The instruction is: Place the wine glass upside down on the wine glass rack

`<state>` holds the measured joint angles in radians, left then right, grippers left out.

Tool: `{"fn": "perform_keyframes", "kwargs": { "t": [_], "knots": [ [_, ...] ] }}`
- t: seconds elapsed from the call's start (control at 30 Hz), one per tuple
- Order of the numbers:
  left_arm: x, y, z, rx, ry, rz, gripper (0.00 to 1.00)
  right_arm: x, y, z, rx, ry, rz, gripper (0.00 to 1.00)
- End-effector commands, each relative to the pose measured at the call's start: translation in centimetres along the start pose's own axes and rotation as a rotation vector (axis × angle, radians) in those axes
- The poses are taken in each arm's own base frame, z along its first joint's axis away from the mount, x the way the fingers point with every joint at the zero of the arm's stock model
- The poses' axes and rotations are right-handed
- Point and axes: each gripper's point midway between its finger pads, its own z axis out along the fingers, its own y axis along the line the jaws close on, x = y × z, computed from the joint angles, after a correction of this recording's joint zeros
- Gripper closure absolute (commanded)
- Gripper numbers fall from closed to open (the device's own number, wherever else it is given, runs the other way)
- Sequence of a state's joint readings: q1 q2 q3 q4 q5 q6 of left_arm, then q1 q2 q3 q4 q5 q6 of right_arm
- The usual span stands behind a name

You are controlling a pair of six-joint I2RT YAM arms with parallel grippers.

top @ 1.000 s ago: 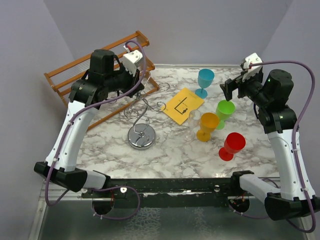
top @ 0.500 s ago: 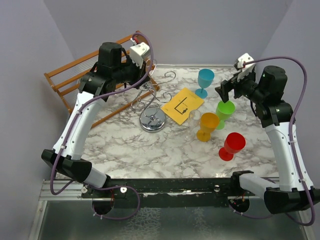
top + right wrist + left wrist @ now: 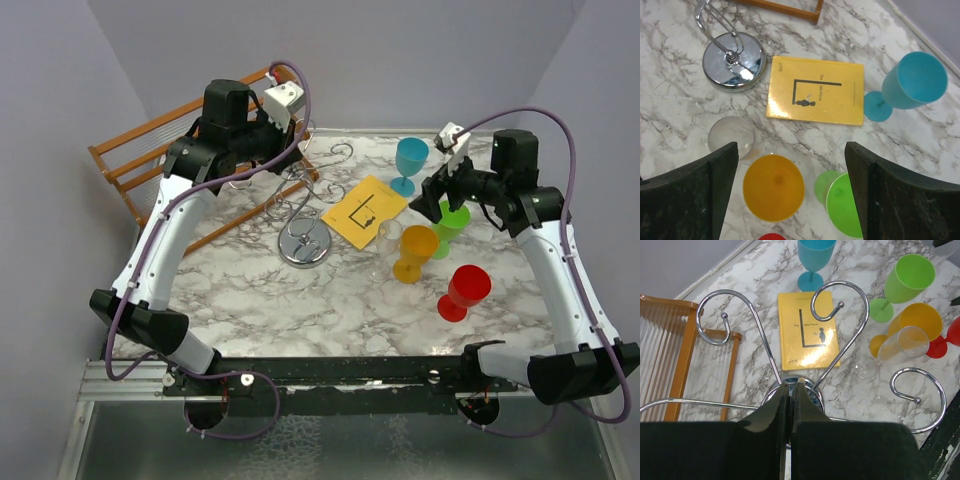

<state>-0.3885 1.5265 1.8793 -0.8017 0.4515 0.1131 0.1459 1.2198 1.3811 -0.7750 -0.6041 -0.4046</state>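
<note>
The wine glass rack (image 3: 305, 246), chrome wire with curled arms on a round shiny base, stands left of the yellow book. It also shows in the left wrist view (image 3: 839, 286) and the right wrist view (image 3: 734, 61). My left gripper (image 3: 287, 163) is shut on the top of its central post (image 3: 790, 385). A clear wine glass (image 3: 385, 242) stands upright by the orange goblet (image 3: 415, 252); it shows in both wrist views (image 3: 901, 346) (image 3: 731, 138). My right gripper (image 3: 437, 203) is open and empty, hovering above the orange (image 3: 774, 187) and green (image 3: 845, 205) goblets (image 3: 790, 148).
A yellow book (image 3: 366, 210) lies mid-table. A blue goblet (image 3: 408, 165) stands at the back, a green one (image 3: 450, 222) under my right gripper, a red one (image 3: 464, 292) front right. A slatted wooden shelf rack (image 3: 150, 150) leans at the back left.
My left gripper has moved the rack back and to the right, next to the book. My right arm has swung left and lower, over the green and orange goblets.
</note>
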Motion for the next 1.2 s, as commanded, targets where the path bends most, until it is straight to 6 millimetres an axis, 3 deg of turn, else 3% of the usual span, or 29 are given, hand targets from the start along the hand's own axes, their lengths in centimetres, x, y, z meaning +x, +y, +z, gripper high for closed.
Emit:
{"fn": "perform_keyframes", "kwargs": {
  "t": [0.0,0.13,0.33,0.67,1.17],
  "knots": [
    [-5.8,-1.2,-2.8,-0.001,-0.177,0.066,1.0,0.6,1.6,0.3,-0.057,0.046,-0.01,0.16],
    [-5.7,-1.1,-2.6,-0.001,-0.172,0.06,1.0,1.2,2.6,1.3,-0.074,0.086,-0.02,0.19],
    [-3.5,-0.7,-1.0,0.007,-0.129,0.054,0.99,2.9,3.1,3.4,-0.057,0.188,-0.018,0.34],
    [-2.1,-1.3,-0.7,0.036,-0.13,0.059,0.67,4.8,4.2,4.9,-0.074,0.279,-0.034,0.49],
    [-2.7,-2.2,-3.1,0.026,-0.167,0.119,0.21,7.2,5.6,6.0,-0.133,0.346,-0.033,0.69]
  ]
}}
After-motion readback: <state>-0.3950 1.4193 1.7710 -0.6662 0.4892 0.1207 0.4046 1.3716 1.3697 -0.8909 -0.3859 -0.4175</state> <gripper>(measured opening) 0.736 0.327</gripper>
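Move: The clear wine glass stands about 9 cm to the right hand's left, some 2 cm back and 20 cm below; the orange glass is roughly 8 cm to the right of it and 1 cm nearer the robot, the green one 17 cm right of it and 6 cm farther out. The left fingers are shut on the rack's top ring; from that hand the yellow book lies about 10 cm ahead, 18 cm right, 37 cm down. The right hand sinks about 8 cm and swings some 4 to 5 cm left towards the clear wine glass, its fingers tipping nearly 20 degrees further down and narrowing from nearly wide open to about a third, until they come close about the rim, one over the mouth and one outside. The left hand at first keeps its pinch on the rack's top ring almost in place, then opens to about three quarters, lets go and rises roughly 3 cm while easing slightly back. ##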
